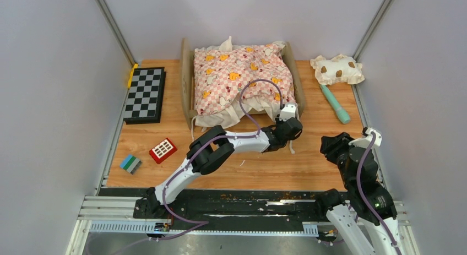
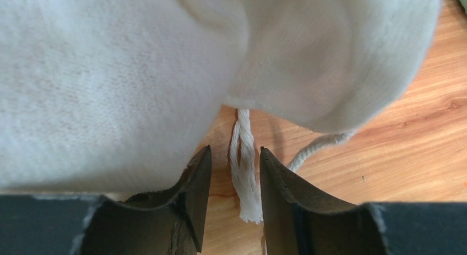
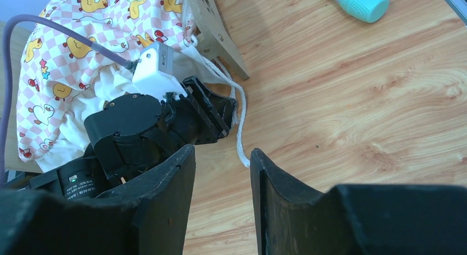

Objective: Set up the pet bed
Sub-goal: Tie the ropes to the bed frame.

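The pet bed [image 1: 185, 81], a light-wood frame, stands at the back middle of the table, its base hidden under a pink checkered cushion [image 1: 237, 73] with a cream ruffle. My left gripper [image 1: 289, 128] is at the bed's front right corner. In the left wrist view it [image 2: 234, 156] is open, and a frayed white cord [image 2: 243, 161] lies loose on the wood between its fingers, under the cream fabric [image 2: 110, 84]. My right gripper [image 3: 223, 156] is open and empty, high over the table right of the left one, facing the bed's wooden leg [image 3: 217, 34].
A cream brown-spotted pillow [image 1: 337, 69] lies at the back right, with a teal cylinder [image 1: 335, 103] in front of it. A checkerboard [image 1: 144, 93] sits at the left. A red block [image 1: 163, 150] and a green-blue block [image 1: 130, 163] lie near the front left.
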Controlling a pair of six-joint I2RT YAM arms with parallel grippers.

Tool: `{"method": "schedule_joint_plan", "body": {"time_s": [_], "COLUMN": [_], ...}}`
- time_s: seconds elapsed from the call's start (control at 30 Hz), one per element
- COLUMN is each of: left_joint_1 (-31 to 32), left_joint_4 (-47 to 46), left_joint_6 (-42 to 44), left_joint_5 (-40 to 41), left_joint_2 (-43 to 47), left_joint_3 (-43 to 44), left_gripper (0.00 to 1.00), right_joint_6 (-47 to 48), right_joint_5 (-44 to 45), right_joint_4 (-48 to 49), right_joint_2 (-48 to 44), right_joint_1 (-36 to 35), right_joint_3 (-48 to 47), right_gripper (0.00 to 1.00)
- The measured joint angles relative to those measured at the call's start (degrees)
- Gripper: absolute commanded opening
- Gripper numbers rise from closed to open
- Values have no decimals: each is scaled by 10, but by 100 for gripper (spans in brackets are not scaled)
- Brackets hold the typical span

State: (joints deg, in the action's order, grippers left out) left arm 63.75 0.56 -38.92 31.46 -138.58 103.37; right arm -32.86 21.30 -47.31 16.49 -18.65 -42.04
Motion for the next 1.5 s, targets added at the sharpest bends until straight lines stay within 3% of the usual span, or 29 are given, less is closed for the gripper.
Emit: {"method": "schedule_joint_plan", "body": {"time_s": [0.23, 0.63, 0.7, 0.83, 0.93, 1.0, 1.13, 1.5], "left_joint_1": [6, 24, 26, 26, 26, 26, 26, 35], "left_joint_4": [-12, 82, 90, 99, 99, 97, 62, -83], "left_joint_6": [16, 42, 45, 48, 48, 48, 47, 43], "left_joint_5": [4, 25, 31, 41, 42, 42, 35, -26], "left_joint_2": [1, -28, -32, -34, -34, -34, -19, 82], "left_joint_3": [-6, 67, 75, 79, 78, 75, 38, -166], "left_gripper": [45, 40, 34, 8, 0, 0, 0, 0], "right_joint_6": [0, 0, 0, 0, 0, 0, 0, -3], "right_joint_5": [-5, -9, -10, -11, -11, -11, -12, -35], "right_joint_4": [0, 0, -1, -1, -1, -1, 1, 50], "right_joint_2": [-5, -12, -14, -16, -16, -16, -15, 69], "right_joint_1": [0, 0, 0, 0, 0, 0, 0, 0], "right_joint_3": [0, 0, 0, 0, 0, 0, 5, 59], "right_gripper": [42, 42, 42, 42, 42, 42, 43, 44]}}
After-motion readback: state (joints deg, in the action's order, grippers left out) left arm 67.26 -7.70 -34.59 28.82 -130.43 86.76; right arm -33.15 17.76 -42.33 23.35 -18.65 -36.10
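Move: The left hand, low over the table with its fingers part open, has the end of the inner rope almost between its fingertips, about 1 cm back and 1 cm below. The second, loose rope lies some 2 cm to its right and 2 cm below; the bed frame's near right corner stands roughly 6 cm ahead and 2 cm to the right. From the right hand, that inner rope end is about 14 cm ahead, 4 cm to the left and 20 cm below. The left fingers close fully and pinch the inner rope's end, after easing back a little and rolling about 10 degrees, left side up. Still shut on it, they pull back some 4 cm, away from the bed corner, drifting left. Late on, the right hand, fingers open, sinks about 5 cm and edges forward and left towards the ropes, tipping slightly down. ##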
